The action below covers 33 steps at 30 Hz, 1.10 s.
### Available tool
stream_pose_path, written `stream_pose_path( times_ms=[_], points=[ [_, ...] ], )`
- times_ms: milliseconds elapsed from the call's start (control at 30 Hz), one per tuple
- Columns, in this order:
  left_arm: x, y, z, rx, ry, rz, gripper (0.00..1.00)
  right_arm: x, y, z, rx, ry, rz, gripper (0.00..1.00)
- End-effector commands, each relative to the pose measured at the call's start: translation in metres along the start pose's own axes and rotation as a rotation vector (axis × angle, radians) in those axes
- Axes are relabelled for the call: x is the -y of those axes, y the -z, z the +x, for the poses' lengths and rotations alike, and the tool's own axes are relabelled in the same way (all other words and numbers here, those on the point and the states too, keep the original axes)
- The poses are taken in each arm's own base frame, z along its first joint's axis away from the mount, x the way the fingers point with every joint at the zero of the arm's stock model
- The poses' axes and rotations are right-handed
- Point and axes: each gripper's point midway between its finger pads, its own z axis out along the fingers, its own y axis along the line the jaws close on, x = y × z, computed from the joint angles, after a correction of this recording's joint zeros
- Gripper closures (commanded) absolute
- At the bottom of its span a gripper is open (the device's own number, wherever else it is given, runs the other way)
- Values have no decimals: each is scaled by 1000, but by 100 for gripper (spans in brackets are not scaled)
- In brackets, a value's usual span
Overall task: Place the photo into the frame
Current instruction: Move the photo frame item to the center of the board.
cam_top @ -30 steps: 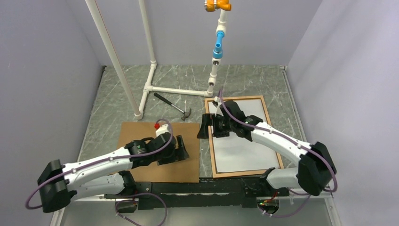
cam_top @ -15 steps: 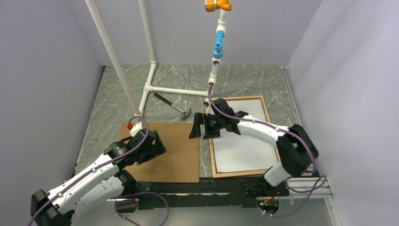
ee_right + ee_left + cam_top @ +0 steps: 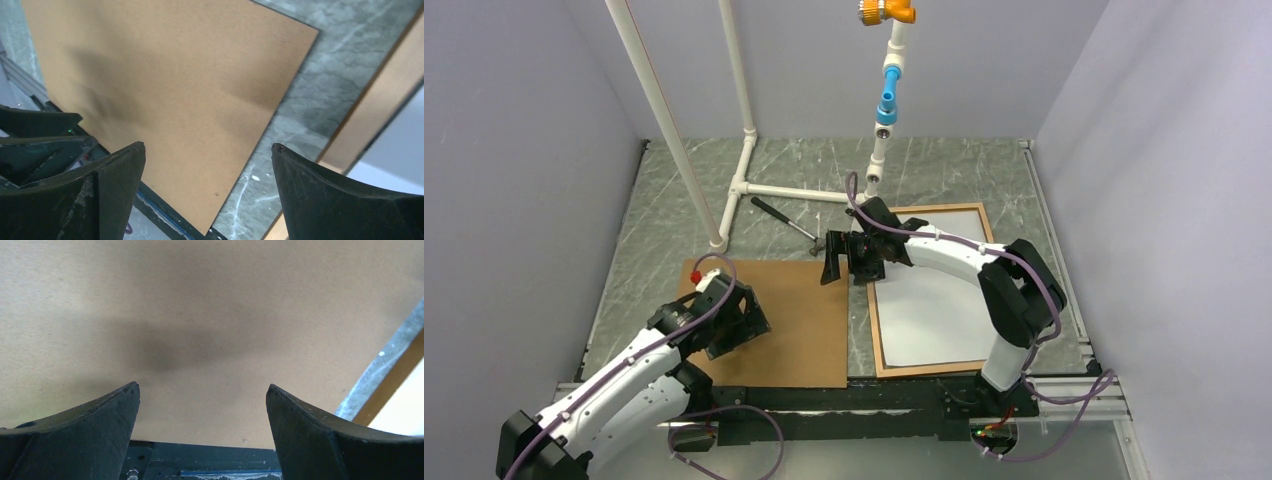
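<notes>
The frame (image 3: pixel 880 335), thin orange-brown wood, lies flat on the right of the table. Inside its rails lies the photo (image 3: pixel 934 310), showing only a plain white face. My right gripper (image 3: pixel 834 258) hangs open off the frame's far left corner, above the brown backing board's (image 3: pixel 809 320) far right corner. Its wrist view shows the board (image 3: pixel 175 85), a frame rail (image 3: pixel 380 115) and empty space between the fingers of the right gripper (image 3: pixel 208 147). My left gripper (image 3: pixel 739 325) stands open over the board's left part; nothing is in the left gripper (image 3: pixel 202 390) above the board (image 3: pixel 200 315).
A hammer (image 3: pixel 792 226) lies behind the board. A white pipe stand (image 3: pixel 744 185) with a blue and orange fitting (image 3: pixel 886 100) rises at the back. The black base rail (image 3: pixel 844 400) runs along the near edge. Grey walls close in both sides.
My left gripper has drawn back leftward across the board. The right gripper has moved left and farther back, off the frame toward the board's far corner. Both stayed open.
</notes>
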Motion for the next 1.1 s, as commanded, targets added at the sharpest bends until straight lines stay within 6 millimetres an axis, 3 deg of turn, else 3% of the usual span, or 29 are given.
stream_pose_path(
  times_ms=[0, 100, 333, 567, 800, 1067],
  points=[
    [-21, -2, -7, -4, 14, -98, 1, 9, 12, 0, 18, -33, 84, 2],
    [-26, -4, -20, 15, 32, -144, 1, 15, 8, 13, -6, -56, 105, 1],
    [-44, -3, -76, 96, 82, -231, 0, 15, 0, 39, -33, -109, 94, 1],
    [-85, 11, -133, 247, 267, -276, 0, 13, -10, 56, -60, -143, 76, 1],
    [-148, 9, -144, 254, 461, -446, 1, 19, -13, 65, -68, -161, 95, 1],
    [-182, -6, -144, 293, 593, -502, 1, 18, -23, 72, -87, -188, 78, 1]
  ],
)
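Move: The brown board's left edge, its middle taken, is about 19 cm left of the left hand, 2 cm ahead and 6 cm below. The white pipe's lower corner stands some 19 cm ahead and 6 cm left of that hand. For the right hand, the board's right edge centres about 9 cm back, level sideways, 7 cm below; the white-backed frame's middle is 20 cm right and 3 cm back, the hammer head 7 cm ahead and 7 cm left. Open left hand sweeps 21 cm left to the brown board's left edge; open right draws back 5 cm, sinking. ##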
